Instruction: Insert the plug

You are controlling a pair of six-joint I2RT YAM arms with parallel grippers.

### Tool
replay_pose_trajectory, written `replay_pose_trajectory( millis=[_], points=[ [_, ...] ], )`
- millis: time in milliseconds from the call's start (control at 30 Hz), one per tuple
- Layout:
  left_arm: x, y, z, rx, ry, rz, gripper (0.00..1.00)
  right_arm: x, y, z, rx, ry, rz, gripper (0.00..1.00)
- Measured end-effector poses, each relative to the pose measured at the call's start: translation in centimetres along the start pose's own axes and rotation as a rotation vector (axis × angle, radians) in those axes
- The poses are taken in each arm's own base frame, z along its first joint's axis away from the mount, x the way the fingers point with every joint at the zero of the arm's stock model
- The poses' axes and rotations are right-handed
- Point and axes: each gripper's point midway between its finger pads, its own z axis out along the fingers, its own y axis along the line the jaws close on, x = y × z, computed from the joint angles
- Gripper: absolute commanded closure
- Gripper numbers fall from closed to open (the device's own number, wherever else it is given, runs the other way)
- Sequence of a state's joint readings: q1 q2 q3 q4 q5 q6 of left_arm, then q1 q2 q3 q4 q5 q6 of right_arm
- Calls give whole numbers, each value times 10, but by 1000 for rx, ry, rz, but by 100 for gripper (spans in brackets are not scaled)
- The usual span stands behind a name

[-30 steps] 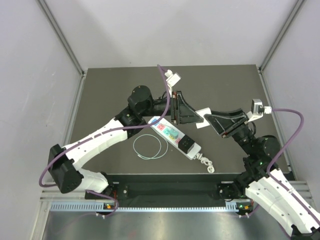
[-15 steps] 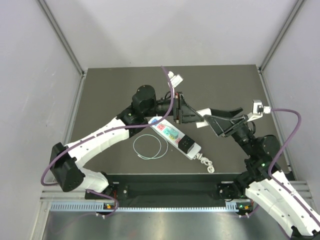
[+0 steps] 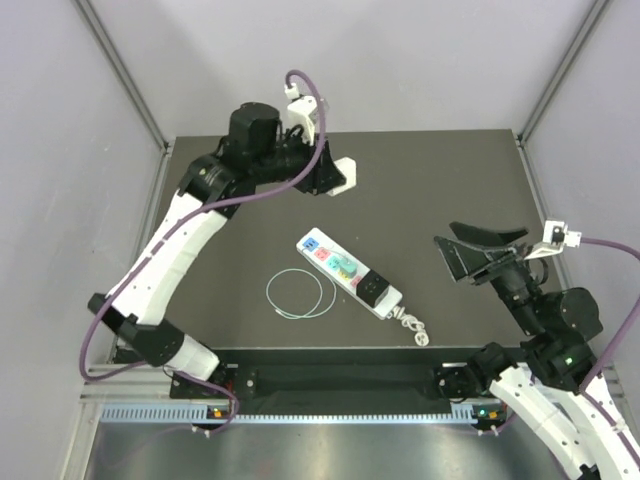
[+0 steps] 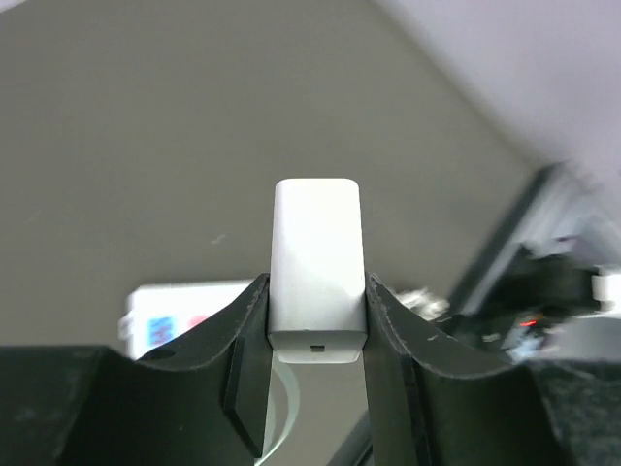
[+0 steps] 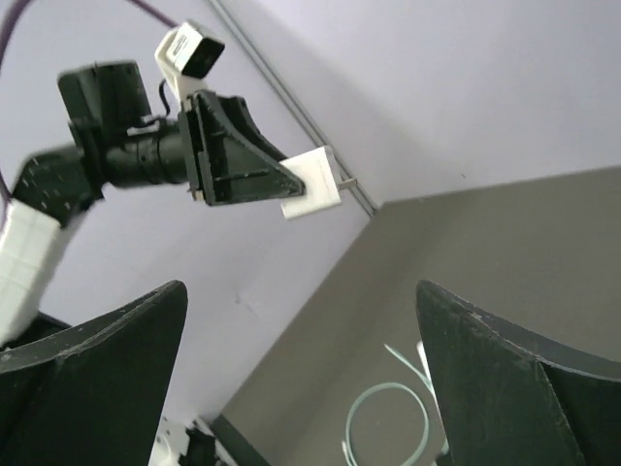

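A white plug point(image 3: 343, 177) is clamped in my left gripper point(image 3: 328, 174), which is shut on it and held high over the back of the table. In the left wrist view the plug point(image 4: 317, 257) sits squeezed between both black fingers point(image 4: 243, 335). The white power strip point(image 3: 350, 272) with coloured sockets lies at the table's middle, below and to the right of the plug. My right gripper point(image 3: 480, 250) is open and holds nothing, to the right of the strip. In the right wrist view its jaws stand wide apart, and the plug point(image 5: 312, 183) shows far off, its metal prong sticking out.
A thin pale-green cable loop point(image 3: 297, 294) lies left of the strip. A bundled white cord point(image 3: 412, 326) lies at the strip's near end. Grey walls with metal posts enclose the dark table point(image 3: 440, 180) on three sides.
My right gripper opened, let go of the plug and drew back to the right. My left arm swung toward the back left, carrying the plug away from over the strip.
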State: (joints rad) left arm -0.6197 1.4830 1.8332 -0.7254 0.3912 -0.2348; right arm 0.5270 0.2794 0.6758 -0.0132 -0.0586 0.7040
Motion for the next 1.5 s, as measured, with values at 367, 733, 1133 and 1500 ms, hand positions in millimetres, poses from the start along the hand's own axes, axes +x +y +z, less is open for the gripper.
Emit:
replay_pose_trajectory(
  millis=[367,733,1133,1500],
  points=[
    [152,141,60,-351,669,78,100,37,-35,-18,136,167,-80,0],
    [190,168,72,-381,846,91,100,59,-44,-22,151,271,-93,0],
    [228,158,88,-347,964,105,100,67,-45,-19,148,309,-88,0],
    [232,159,88,-364,983,128,100,67,-45,-19,149,309,-89,0]
  ],
)
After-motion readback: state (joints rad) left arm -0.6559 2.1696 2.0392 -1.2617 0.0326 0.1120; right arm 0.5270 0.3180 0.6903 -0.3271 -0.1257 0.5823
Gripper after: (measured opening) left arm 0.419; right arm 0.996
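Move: The left hand holds the white plug high up; the pink socket near the blue USB end of the power strip lies about 5 cm ahead of this hand, 4 cm to its left and roughly 36 cm below. The teal charger sits about 4 cm back and 5 cm to the right of that socket, the black adapter some 8 cm back and 11 cm right of it. From the right hand the pink socket is about 17 cm ahead, 21 cm left and 36 cm below. Keeping the white plug pinched, the left hand drops some 29 cm towards the pink socket, swinging about 6 cm forward and to the left in the fast first part while the wrist turns roughly 60 degrees from pointing out to its right to pointing almost straight down, then easing down the last few centimetres with a slight draw back to hover close over the strip. The right hand, empty and wide open, sinks about 8 cm off to the right and then stays there. ##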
